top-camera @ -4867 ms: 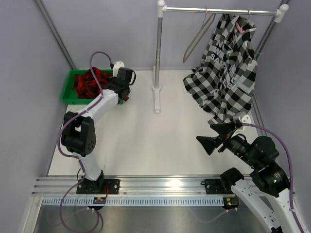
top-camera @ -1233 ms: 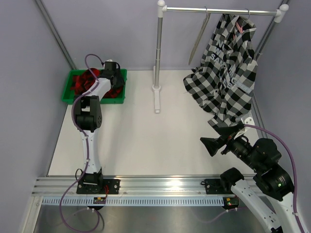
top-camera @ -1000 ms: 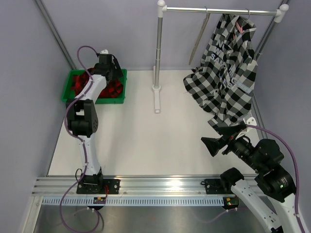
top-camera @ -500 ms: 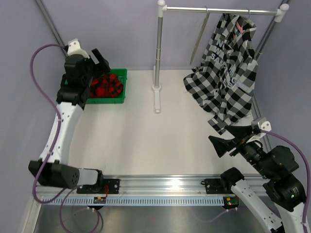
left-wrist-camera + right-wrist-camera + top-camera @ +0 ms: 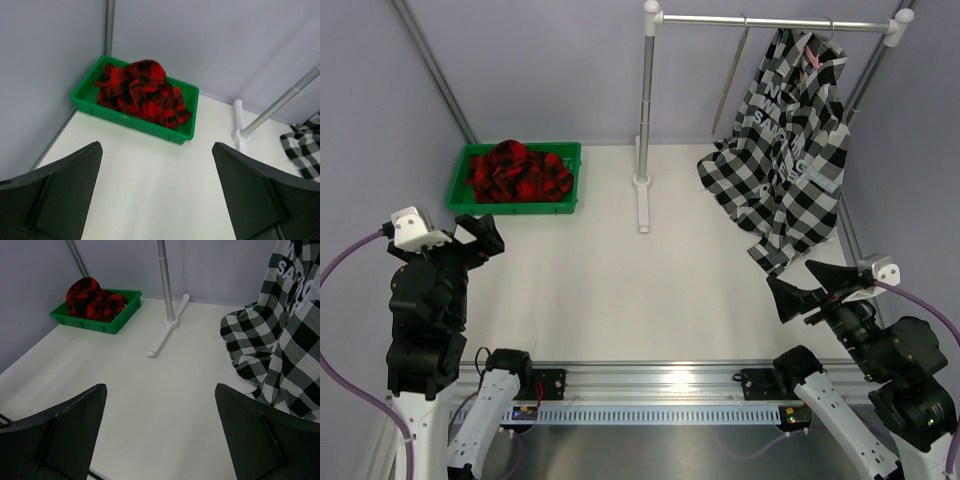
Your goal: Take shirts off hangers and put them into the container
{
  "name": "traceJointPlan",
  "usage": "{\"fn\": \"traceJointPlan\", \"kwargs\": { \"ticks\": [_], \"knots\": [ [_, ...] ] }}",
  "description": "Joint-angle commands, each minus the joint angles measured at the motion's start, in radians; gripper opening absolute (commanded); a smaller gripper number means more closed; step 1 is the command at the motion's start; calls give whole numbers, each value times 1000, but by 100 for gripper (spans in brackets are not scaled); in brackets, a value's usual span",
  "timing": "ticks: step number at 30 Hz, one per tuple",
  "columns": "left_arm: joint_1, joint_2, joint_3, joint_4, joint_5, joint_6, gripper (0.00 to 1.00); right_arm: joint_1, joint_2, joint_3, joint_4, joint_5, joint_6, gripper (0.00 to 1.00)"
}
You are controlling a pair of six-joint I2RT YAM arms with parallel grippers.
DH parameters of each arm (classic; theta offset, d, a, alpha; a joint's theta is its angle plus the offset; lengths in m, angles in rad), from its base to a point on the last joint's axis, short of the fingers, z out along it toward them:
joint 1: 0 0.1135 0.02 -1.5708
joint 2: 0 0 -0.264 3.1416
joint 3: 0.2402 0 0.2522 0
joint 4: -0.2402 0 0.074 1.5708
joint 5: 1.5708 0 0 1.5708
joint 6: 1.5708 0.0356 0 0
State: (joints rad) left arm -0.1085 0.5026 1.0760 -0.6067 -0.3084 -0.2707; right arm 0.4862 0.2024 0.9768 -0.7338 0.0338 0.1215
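Note:
The red-and-black shirt lies bunched in the green container, seen also in the left wrist view as the shirt in the container. The black-and-white shirt hangs from the rail on a hanger. Beside it hangs a bare wire hanger. My left gripper is open and empty, raised well short of the container. My right gripper is open and empty below the hanging shirt's hem, over bare table.
The rack's silver rail runs along the back right, held by an upright post with a white foot on the table. Walls close in the left, back and right sides.
My left arm has pulled back from the container to the near left and its jaws have opened, leaving the red-and-black shirt in the container. My right gripper has drawn back slightly.

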Motion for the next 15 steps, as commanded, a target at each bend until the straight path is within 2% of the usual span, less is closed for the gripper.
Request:
{"fn": "traceJointPlan", "kwargs": {
  "ticks": [1,7,10,15],
  "knots": [
    [-2,-90,-36,-100,-50,45,99,2,-37,-16,16,86,-11,100],
    [-14,-206,-102,-153,-78,19,99,3,-75,-75,65,118,-8,99],
    [-16,-230,-143,-145,-46,-36,99,2,-90,-90,93,152,-2,99],
    [-25,-240,-198,-114,-46,-36,99,3,-84,-92,97,193,-11,99]
  ]
}}
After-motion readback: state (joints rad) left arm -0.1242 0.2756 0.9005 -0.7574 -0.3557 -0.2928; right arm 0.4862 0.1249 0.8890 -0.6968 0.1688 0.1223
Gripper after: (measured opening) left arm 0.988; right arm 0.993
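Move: The checked shirt still on the rack hangs about 35 cm ahead of the right hand, some 7 cm to its right, its middle about 8 cm lower; its lowest sleeve reaches the table about 16 cm ahead, 4 cm right and 33 cm below. The rack's left foot is some 42 cm ahead and 26 cm left of the right hand, at table height. From the left hand the checked shirt is about 27 cm ahead and 68 cm right, 10 cm lower; the green container with the red shirt sits 37 cm ahead, 8 cm left, 34 cm below. The empty left hand, already clear of the green container, finishes its retreat by drawing back about 4 cm, then sinks more or less straight down, some 7 cm in all over bare table, its fingertips dipping about 5 degrees and its fingers staying wide open. Meanwhile the right hand, also open and empty, eases about 2 cm to its right and settles 1.5 cm lower, turning some 8 degrees clockwise so that it faces more squarely towards the hanging checked shirt, with neither hand touching anything. ##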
